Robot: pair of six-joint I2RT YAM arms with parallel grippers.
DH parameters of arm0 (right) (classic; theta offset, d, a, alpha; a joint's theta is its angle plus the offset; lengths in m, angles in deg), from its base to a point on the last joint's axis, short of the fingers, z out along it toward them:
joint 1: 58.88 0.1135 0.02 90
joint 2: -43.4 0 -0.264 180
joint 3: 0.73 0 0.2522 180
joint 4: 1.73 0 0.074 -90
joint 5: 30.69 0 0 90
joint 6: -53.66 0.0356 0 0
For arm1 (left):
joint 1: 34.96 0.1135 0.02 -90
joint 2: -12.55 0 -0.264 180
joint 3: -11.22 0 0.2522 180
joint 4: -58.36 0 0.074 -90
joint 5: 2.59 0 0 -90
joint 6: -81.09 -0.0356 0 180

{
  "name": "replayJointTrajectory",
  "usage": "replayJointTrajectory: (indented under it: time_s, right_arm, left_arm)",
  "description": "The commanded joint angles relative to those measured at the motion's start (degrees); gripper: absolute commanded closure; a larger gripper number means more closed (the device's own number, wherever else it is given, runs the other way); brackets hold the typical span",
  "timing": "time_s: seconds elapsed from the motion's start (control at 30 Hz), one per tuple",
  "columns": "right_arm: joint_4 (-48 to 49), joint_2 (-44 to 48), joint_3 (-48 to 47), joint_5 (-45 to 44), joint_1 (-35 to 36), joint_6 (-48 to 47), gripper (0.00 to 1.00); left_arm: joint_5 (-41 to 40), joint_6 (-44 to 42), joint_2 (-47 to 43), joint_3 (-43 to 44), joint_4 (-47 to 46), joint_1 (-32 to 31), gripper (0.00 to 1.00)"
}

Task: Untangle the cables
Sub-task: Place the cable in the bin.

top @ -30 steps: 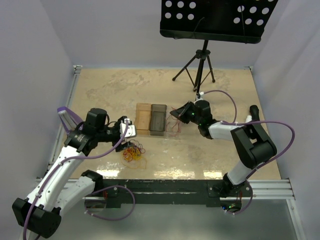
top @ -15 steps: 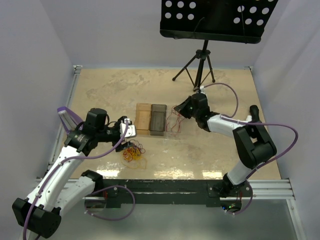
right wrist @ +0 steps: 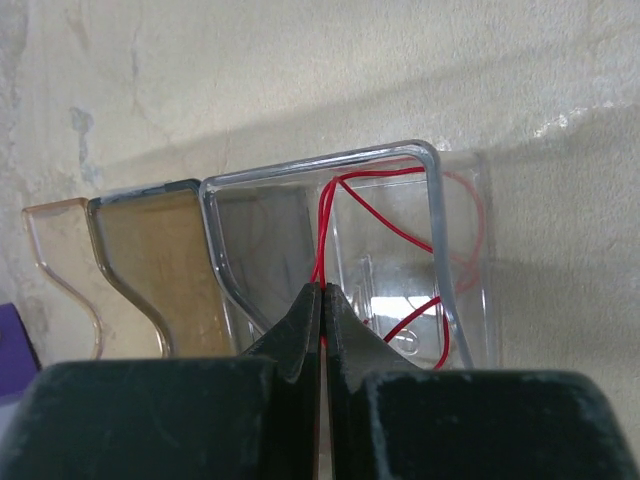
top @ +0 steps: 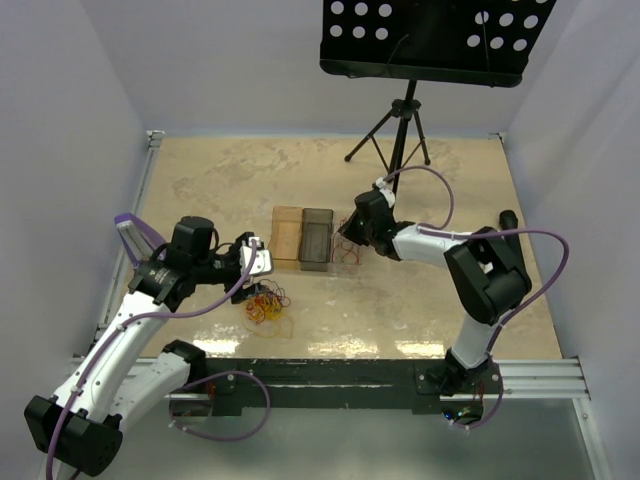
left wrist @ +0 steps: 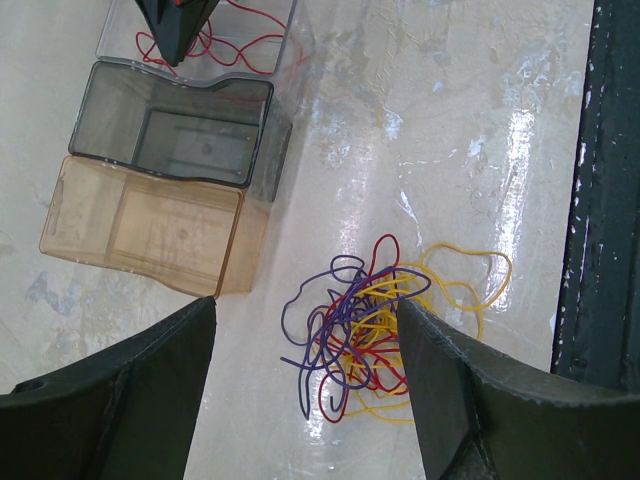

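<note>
A tangle of thin yellow, red and purple cables (top: 266,305) (left wrist: 380,340) lies on the table near the front edge. My left gripper (top: 255,262) (left wrist: 305,310) hovers above it, open, with the tangle showing between its fingers and nothing held. One red cable (right wrist: 380,220) (left wrist: 240,45) hangs in loops inside the clear bin (right wrist: 436,200) (top: 347,250). My right gripper (top: 352,228) (right wrist: 322,290) is shut on that red cable just above the bin's rim.
A dark grey bin (top: 316,238) (left wrist: 262,130) and an orange bin (top: 286,236) (left wrist: 140,225) stand empty, side by side, left of the clear one. A music stand's tripod (top: 400,130) stands at the back. A black rail (top: 330,380) (left wrist: 610,200) runs along the near edge.
My right gripper has come down and turned with the red cable and now sits over the clear bin. The left arm has not moved.
</note>
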Motion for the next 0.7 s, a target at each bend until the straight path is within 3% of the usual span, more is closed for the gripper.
replayJointTrajectory:
  time_s: [0.0,0.13,0.23,0.4,0.57,0.67]
  right_arm:
    - [-3.35,0.29,-3.05,-4.75,0.60,-1.17,1.00]
    - [-5.46,1.86,-5.15,-5.98,1.30,-2.84,0.97]
    - [-7.57,4.41,-6.65,-7.73,2.27,-3.98,0.77]
    - [-11.00,6.08,-6.83,-9.06,2.45,-5.13,0.61]
    - [-10.03,6.61,-5.34,-7.91,3.06,-5.04,0.57]
    - [-10.73,7.93,-6.39,-8.70,3.94,-5.13,0.61]
  left_arm:
    - [0.83,-0.11,-0.22,-0.38,-1.68,0.14,0.23]
    - [0.66,-0.20,-0.39,-0.38,-1.59,0.14,0.23]
    - [0.57,-0.20,-0.48,-0.30,-1.60,0.14,0.23]
    - [1.18,0.24,-0.30,0.14,-1.59,0.14,0.23]
    - [1.36,0.50,-0.13,0.58,-1.59,0.14,0.22]
    - [1.27,0.68,-0.04,0.93,-1.59,0.14,0.22]
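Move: The right hand holds the red cable pinched, its fingertips just over the left part of the clear bin, whose middle lies about 2 cm back, 2 cm to the right and 3 cm below. The dark bin stands about 5 cm to the hand's left and 2 cm back, the orange bin some 11 cm left and 1 cm back, both about as low. From the idle left hand the clear bin is roughly 15 cm ahead, 17 cm right and 15 cm below. The right hand first stays almost in place over the clear bin, then spreads its shut fingers to a bit under half open and lets go of the red cable. While they are opening it lifts nearly straight up, about 4.5 cm away from the bin, the wrist tilting only some 5 to 10 degrees on the way. ##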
